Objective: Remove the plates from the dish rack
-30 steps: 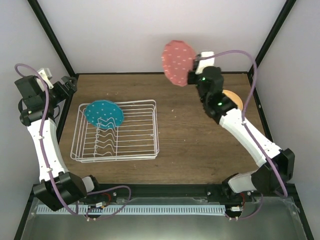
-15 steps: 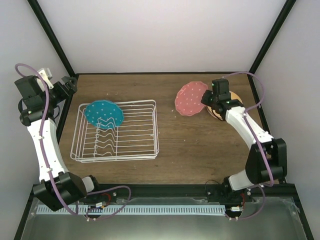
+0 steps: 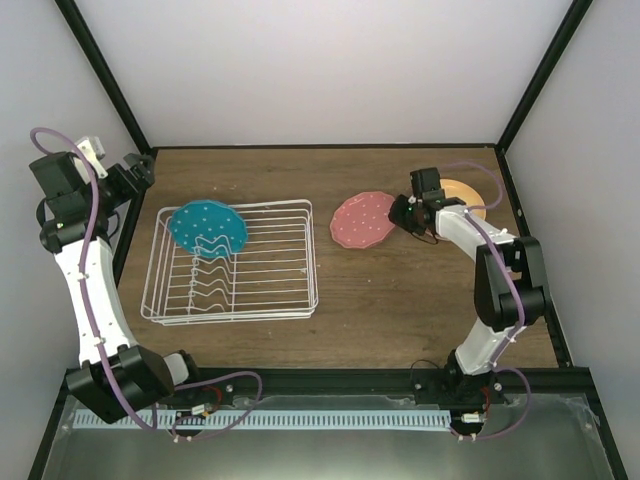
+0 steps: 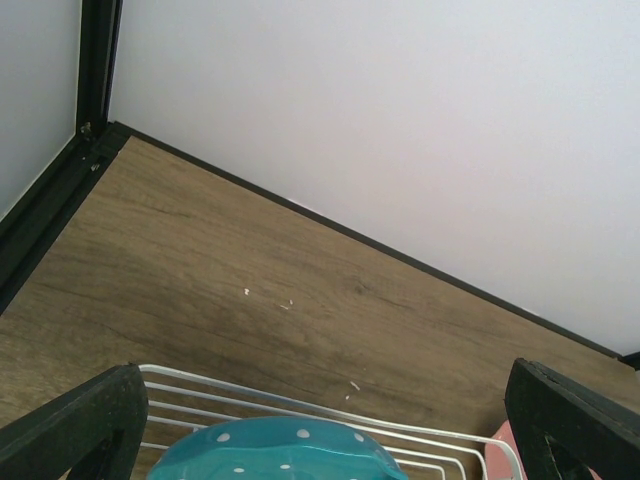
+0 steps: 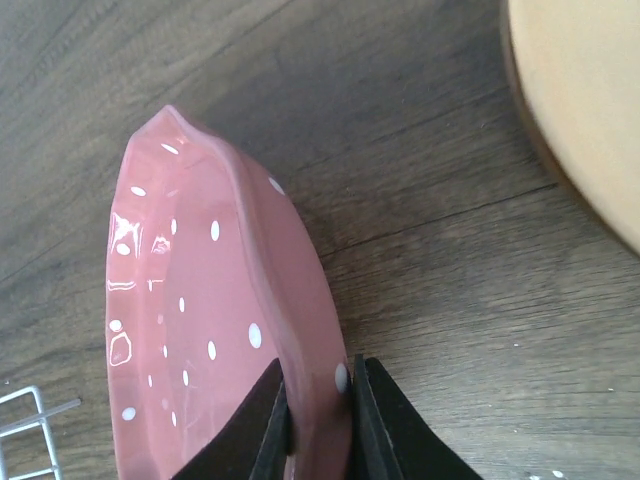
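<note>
My right gripper (image 3: pixel 402 213) is shut on the rim of the white-dotted salmon-red plate (image 3: pixel 363 220), held tilted and low over the table, right of the dish rack (image 3: pixel 270 290). In the right wrist view the fingers (image 5: pixel 385 435) pinch the plate's edge (image 5: pixel 200 310). The white-dotted teal-blue plate (image 3: pixel 207 227) leans tilted back in the rack's back left slot and also shows in the left wrist view (image 4: pixel 270 452). The orange-yellow plate (image 3: pixel 465 193) lies flat at the back right. My left gripper (image 3: pixel 135 172) is open and empty, raised behind the rack's left corner. The pink and mint-green plates are not visible.
The black frame posts (image 3: pixel 530 75) and white walls close in the back and sides. The orange-yellow plate (image 5: pixel 585 100) lies just right of my right gripper. A rack corner (image 5: pixel 20 415) shows left of the held plate.
My right arm has swung down and toward the front, bringing the salmon-red plate from high at the back to low over the table and tipping it flatter. The left arm has not moved.
</note>
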Tool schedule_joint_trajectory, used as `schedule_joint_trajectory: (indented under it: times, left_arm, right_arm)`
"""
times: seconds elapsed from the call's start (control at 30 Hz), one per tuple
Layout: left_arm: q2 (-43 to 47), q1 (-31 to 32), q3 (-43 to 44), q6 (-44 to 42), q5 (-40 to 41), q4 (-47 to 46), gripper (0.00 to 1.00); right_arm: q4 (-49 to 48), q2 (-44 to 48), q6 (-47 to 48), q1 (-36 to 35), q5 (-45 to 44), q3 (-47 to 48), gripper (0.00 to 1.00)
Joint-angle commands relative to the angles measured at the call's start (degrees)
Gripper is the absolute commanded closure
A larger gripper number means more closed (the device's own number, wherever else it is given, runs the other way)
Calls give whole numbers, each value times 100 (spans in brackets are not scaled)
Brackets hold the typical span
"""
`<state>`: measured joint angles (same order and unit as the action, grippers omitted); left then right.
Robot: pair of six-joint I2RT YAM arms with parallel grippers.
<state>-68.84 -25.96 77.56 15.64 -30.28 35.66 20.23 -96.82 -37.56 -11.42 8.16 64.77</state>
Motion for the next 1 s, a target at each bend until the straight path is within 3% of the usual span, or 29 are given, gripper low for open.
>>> schedule_joint_trajectory:
  times: [0.0,0.1,0.27,0.4,0.77,0.87,0.97]
  left_arm:
    - [134,-8,-57,-43,-88,26,0]
    - [133,-5,-52,-37,-91,22,0]
    - [129,-13,-53,-17,-86,27,0]
    - [136,-7,-48,-8,-85,23,0]
    - [226,-14,-92,-29,-59,83,0]
    - [271,-12,-132,-35,-47,94,0]
    - [290,-8,-186,-3,-81,98,0]
  right_arm:
    - [-508,-83,-260,43,561,413,99]
    - [-385,-244,-249,41,568,413,96]
    - [-148,-426,-186,42,466,413,75]
    - [86,-522,-96,37,314,437,65]
    - [292,-305,227,-28,186,564,64]
    - [-393,93,674,-418,504,878,64]
    - [-957,-46,1469,-1020,867,1808,64]
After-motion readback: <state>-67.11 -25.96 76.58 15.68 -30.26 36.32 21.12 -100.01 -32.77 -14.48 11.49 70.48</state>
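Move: Already holding the red dotted plate by its right-hand rim, the right hand has the bare table spot for it some 8 cm to its left, 2 cm back and 6 cm below. The yellow plate stack is about 12 cm to this hand's right and 1 cm farther out; the dish rack's middle is roughly 39 cm left and 12 cm back. From the left hand, the spot is about 47 cm right, 4 cm ahead and 31 cm down. Lowering the red plate's gripped rim about 3 cm towards the table, the right hand drifts slightly left, and its fingers part to roughly a third open during the descent and let go of the rim. It then turns upward, rising some 4–5 cm and swinging about 3 cm left over the plate's far right edge, fingers staying part open. ##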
